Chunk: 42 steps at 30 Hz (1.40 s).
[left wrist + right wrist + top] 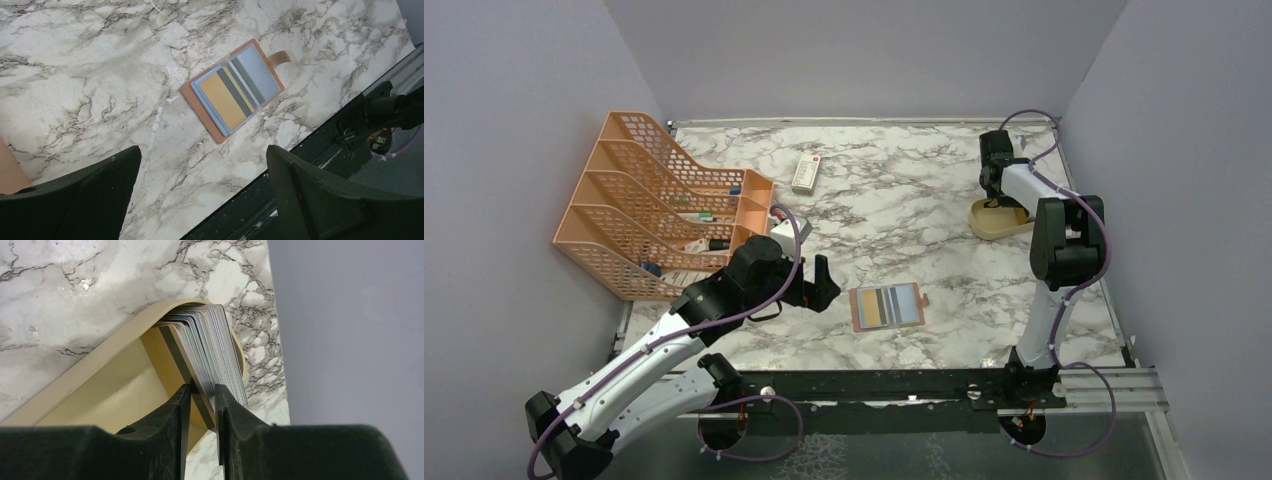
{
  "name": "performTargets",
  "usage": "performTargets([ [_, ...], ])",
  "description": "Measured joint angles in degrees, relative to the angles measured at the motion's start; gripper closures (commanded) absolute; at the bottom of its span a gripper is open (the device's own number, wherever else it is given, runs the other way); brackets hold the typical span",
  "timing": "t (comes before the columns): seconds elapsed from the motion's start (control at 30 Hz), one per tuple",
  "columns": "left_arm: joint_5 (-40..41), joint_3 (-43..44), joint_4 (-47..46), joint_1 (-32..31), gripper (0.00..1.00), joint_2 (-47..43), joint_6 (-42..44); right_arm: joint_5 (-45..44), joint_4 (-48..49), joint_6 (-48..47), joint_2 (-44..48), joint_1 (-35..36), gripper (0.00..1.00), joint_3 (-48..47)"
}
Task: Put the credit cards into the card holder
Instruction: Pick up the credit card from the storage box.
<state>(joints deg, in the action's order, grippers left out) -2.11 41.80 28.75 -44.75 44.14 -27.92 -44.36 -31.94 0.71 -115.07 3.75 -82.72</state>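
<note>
The brown card holder (855, 310) lies open on the marble near the front edge, with gold, grey and pale blue credit cards (890, 305) lying on it. The left wrist view shows the holder (205, 113) and those cards (235, 87) ahead of my left gripper (202, 155). That gripper (824, 285) hovers open and empty just left of the holder. At the far right, my right gripper (996, 200) reaches into a tan box (989, 228). Its fingers (202, 390) pinch a few cards at the edge of an upright stack of credit cards (210, 335).
An orange mesh file rack (654, 200) stands at the left. A white remote-like item (806, 172) lies at the back centre. The tan box (100, 370) sits close to the right wall. A black rail (310, 150) runs along the table's near edge.
</note>
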Motion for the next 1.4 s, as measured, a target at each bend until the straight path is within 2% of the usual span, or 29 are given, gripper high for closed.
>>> performTargets([
  [0.8, 0.0, 0.0, 0.0, 0.0, 0.01, -0.1, 0.0, 0.3, -0.5, -0.2, 1.8, 0.0, 0.87, -0.9],
  [0.9, 0.0, 0.0, 0.0, 0.0, 0.01, -0.1, 0.0, 0.5, -1.1, -0.2, 2.7, 0.0, 0.91, -1.9],
  [0.97, 0.0, 0.0, 0.0, 0.1, 0.01, -0.1, 0.0, 1.1, -1.7, -0.1, 3.1, 0.0, 0.96, -2.8],
  [1.2, 0.0, 0.0, 0.0, 0.5, 0.01, 0.1, 0.0, 8.8, -4.5, 1.2, 5.5, 0.9, 0.99, -5.0],
  [1.4, 0.2, 0.0, 0.1, 0.8, 0.03, -0.4, -0.3, 18.4, -6.9, 4.5, 13.8, 2.2, 0.99, -3.8],
])
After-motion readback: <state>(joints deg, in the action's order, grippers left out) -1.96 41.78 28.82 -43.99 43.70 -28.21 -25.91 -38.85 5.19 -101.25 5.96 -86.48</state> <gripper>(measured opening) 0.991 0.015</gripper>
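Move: The card to be drawn stands at the front of the stack, right at the right hand's fingertips, its middle about 2 cm lower and 1 cm farther out. The rest of the stack is about 2 cm to the hand's right, 1 cm ahead and 2 cm lower; the storage box's middle lies some 6 cm left, 2 cm back and 3 cm below. From the left hand, the card is roughly 26 cm ahead, 48 cm right and 13 cm lower. Barely rising at first, the right hand closes its fingers slowly on the card at the front of the stack, then pulls it up out of the storage box at growing speed. It climbs about 8 cm in all and swings some 6 cm left, away from the stack, while the wrist turns about 25 degrees so the fingers point more steeply down. The card stays pinched at the tips. ##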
